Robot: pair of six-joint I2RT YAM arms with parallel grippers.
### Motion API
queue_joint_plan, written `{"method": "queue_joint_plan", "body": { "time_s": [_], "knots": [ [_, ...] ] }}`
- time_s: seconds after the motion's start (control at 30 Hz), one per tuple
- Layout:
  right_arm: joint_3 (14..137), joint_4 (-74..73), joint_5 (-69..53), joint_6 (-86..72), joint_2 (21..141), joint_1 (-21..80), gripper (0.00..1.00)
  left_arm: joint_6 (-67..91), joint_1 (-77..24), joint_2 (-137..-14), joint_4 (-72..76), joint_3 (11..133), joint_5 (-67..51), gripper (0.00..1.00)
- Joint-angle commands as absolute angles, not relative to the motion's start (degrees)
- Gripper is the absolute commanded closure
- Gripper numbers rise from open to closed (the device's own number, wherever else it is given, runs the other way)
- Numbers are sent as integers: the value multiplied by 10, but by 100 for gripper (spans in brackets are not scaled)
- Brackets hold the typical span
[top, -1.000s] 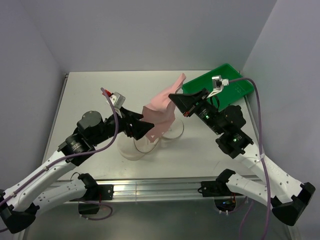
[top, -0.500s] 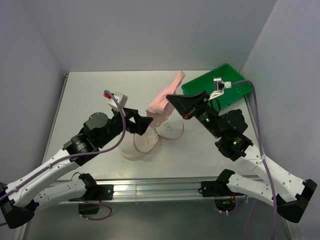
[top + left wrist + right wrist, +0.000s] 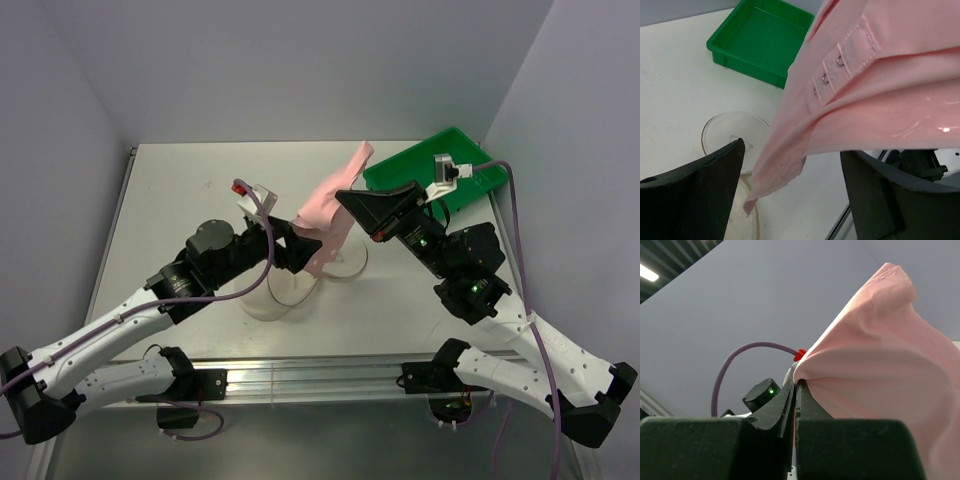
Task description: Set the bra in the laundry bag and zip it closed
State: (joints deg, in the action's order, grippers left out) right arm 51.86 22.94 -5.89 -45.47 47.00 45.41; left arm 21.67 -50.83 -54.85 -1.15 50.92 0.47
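The pale pink bra (image 3: 328,205) hangs above the table's middle, pinched at an upper fold by my right gripper (image 3: 347,197), which is shut on it (image 3: 796,382). The bra (image 3: 880,365) fills the right side of the right wrist view. Below it the laundry bag (image 3: 270,298) lies opened flat, its second round half (image 3: 350,264) beside it. My left gripper (image 3: 300,250) is open at the bra's lower end. In the left wrist view the bra (image 3: 875,90) drapes down between the spread fingers (image 3: 792,150), its tip just over the bag's mesh half (image 3: 742,220) and next to the other half (image 3: 732,130).
A green tray (image 3: 470,183) stands at the back right of the white table (image 3: 180,200), also seen in the left wrist view (image 3: 762,40). Grey walls close in the back and both sides. A metal rail runs along the table's near edge.
My left arm has moved right, bringing its open gripper in under the bra's lower end. The right gripper has lifted the bra slightly, uncovering more of the bag.
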Motion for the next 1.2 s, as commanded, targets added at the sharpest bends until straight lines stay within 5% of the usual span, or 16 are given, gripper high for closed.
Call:
{"method": "queue_joint_plan", "body": {
  "time_s": [0.0,0.17,0.2,0.3,0.63,0.7,0.83,0.87,0.93,1.17],
  "knots": [
    [528,277,-70,-468,466,461,100,211,-512,-548,56,517,-18,18],
    [507,285,-64,-474,453,462,100,223,-512,-558,93,503,-4,55],
    [504,287,-64,-475,450,461,100,228,-512,-557,98,501,-4,71],
    [496,287,-68,-478,446,462,100,235,-512,-554,120,494,-4,98],
    [447,249,-69,-452,401,461,100,256,-504,-528,103,503,38,100],
    [420,220,-96,-431,382,461,93,261,-502,-526,95,524,19,100],
    [340,179,-111,-421,340,462,40,265,-490,-527,72,562,5,100],
    [317,158,-99,-410,318,462,19,265,-488,-528,70,573,1,100],
    [305,104,-77,-389,295,462,11,264,-484,-531,65,585,-19,100],
    [341,-24,-27,-292,244,462,10,253,-483,-541,40,590,-38,100]
  ]
}}
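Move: The bra, pinched in the right gripper, hangs with its middle about 4 cm ahead, 3 cm right and 8 cm above the left hand, its lower corner reaching between the open left fingers. The bag mouth lies some 8 cm ahead, 7 cm left and 30 cm below the left hand; the bag lid is 16 cm ahead and 6 cm right, as low. From the right hand, the bra's middle is 4 cm ahead, 3 cm left and 6 cm below. Shut the left gripper on the hanging corner of the bra while the right keeps its pinch, then lift it about 9 cm, fingertips tipping slightly up. Ease the right hand down a little, then open it wide to let go of the bra and drop it away from the bra, some 17 cm down in all, drifting back and right as its fingers tip downward. ##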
